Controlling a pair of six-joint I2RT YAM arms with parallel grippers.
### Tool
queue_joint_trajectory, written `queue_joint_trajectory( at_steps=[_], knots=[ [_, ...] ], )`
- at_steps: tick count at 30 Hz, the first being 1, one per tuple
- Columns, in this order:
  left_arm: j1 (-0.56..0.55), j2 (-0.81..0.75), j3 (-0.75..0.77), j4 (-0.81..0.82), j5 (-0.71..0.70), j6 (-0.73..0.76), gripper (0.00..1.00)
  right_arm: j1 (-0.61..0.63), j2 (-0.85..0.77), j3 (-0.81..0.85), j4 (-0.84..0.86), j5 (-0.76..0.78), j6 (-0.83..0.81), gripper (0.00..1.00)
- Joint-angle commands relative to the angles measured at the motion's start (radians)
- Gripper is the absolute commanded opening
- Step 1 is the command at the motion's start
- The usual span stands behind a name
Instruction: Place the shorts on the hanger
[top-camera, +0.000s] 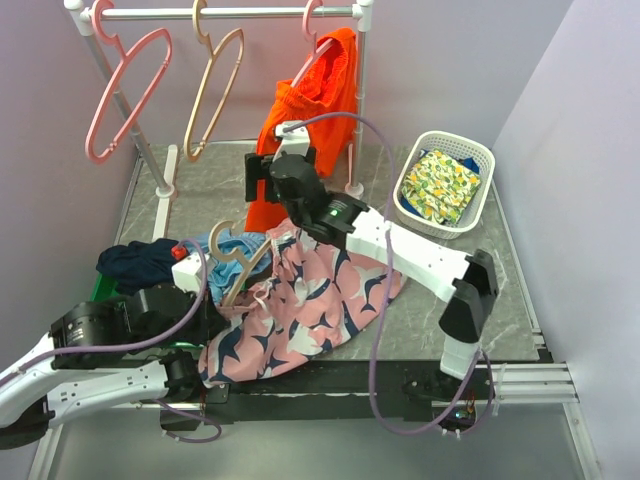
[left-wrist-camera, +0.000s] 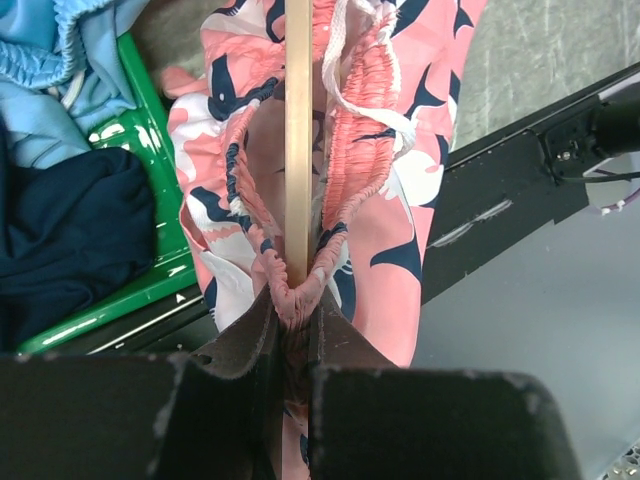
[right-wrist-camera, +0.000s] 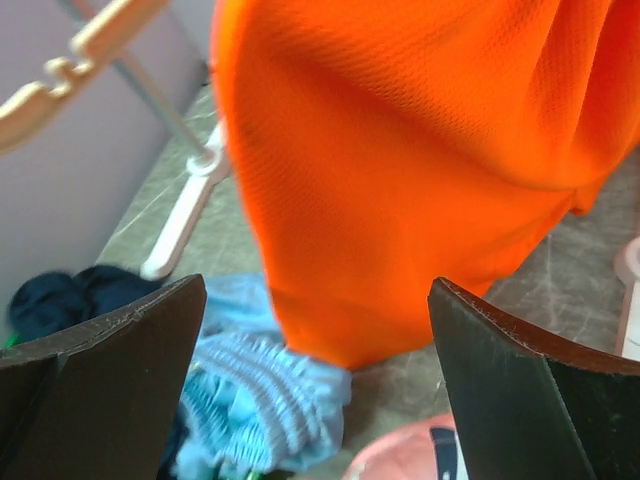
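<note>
The pink shorts (top-camera: 310, 300) with navy and white leaf shapes are held up off the table at the waistband by my left gripper. A tan hanger (top-camera: 240, 268) is at their left edge, hook toward the back. In the left wrist view its bar (left-wrist-camera: 297, 150) runs inside the gathered waistband (left-wrist-camera: 360, 130). My left gripper (left-wrist-camera: 295, 310) is shut on the end of that waistband, right at the bar. My right gripper (top-camera: 280, 172) hovers behind the shorts, open and empty (right-wrist-camera: 315, 330), facing the hanging orange shorts (right-wrist-camera: 400, 150).
A white rack at the back carries pink hangers (top-camera: 130, 90), a tan hanger (top-camera: 215, 90) and the orange shorts (top-camera: 315, 110). A white basket (top-camera: 478, 170) at the right holds floral cloth (top-camera: 440, 185). A green tray (left-wrist-camera: 150, 150) at the left holds navy (left-wrist-camera: 70, 230) and light blue (left-wrist-camera: 50, 60) clothes.
</note>
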Motion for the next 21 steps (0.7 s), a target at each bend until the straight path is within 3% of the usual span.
queue_joint_trajectory(
  at_steps=[1, 6, 13, 21],
  knots=[
    [0.003, 0.016, 0.046, 0.006, -0.033, -0.013, 0.01, 0.0, 0.064, 0.097, 0.049, 0.182, 0.052, 1.0],
    [0.003, 0.023, 0.071, 0.0, -0.036, -0.002, 0.01, -0.043, 0.147, 0.171, -0.054, 0.277, 0.158, 1.0],
    [0.003, 0.057, 0.105, -0.001, -0.034, 0.031, 0.01, -0.107, -0.04, -0.121, -0.037, 0.32, 0.29, 1.0],
    [0.003, 0.092, 0.221, -0.053, -0.027, 0.093, 0.01, -0.179, -0.166, -0.291, -0.005, 0.31, 0.305, 1.0]
  ],
)
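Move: The hanging orange shorts have their middle about 8 cm ahead of the open right hand and 8 cm to its right, about level with it. The bare beige hanger on the rail is about 8 cm ahead, 9 cm left and 12 cm higher; the rack's right post is roughly 9 cm ahead and 19 cm right. From the left hand, still gripping the pink shorts and their hanger, the orange shorts lie some 34 cm ahead, 18 cm right and 12 cm up. The open right hand reaches about 5 cm forward, then sweeps some 12 cm right and down, pushing orange shorts. ##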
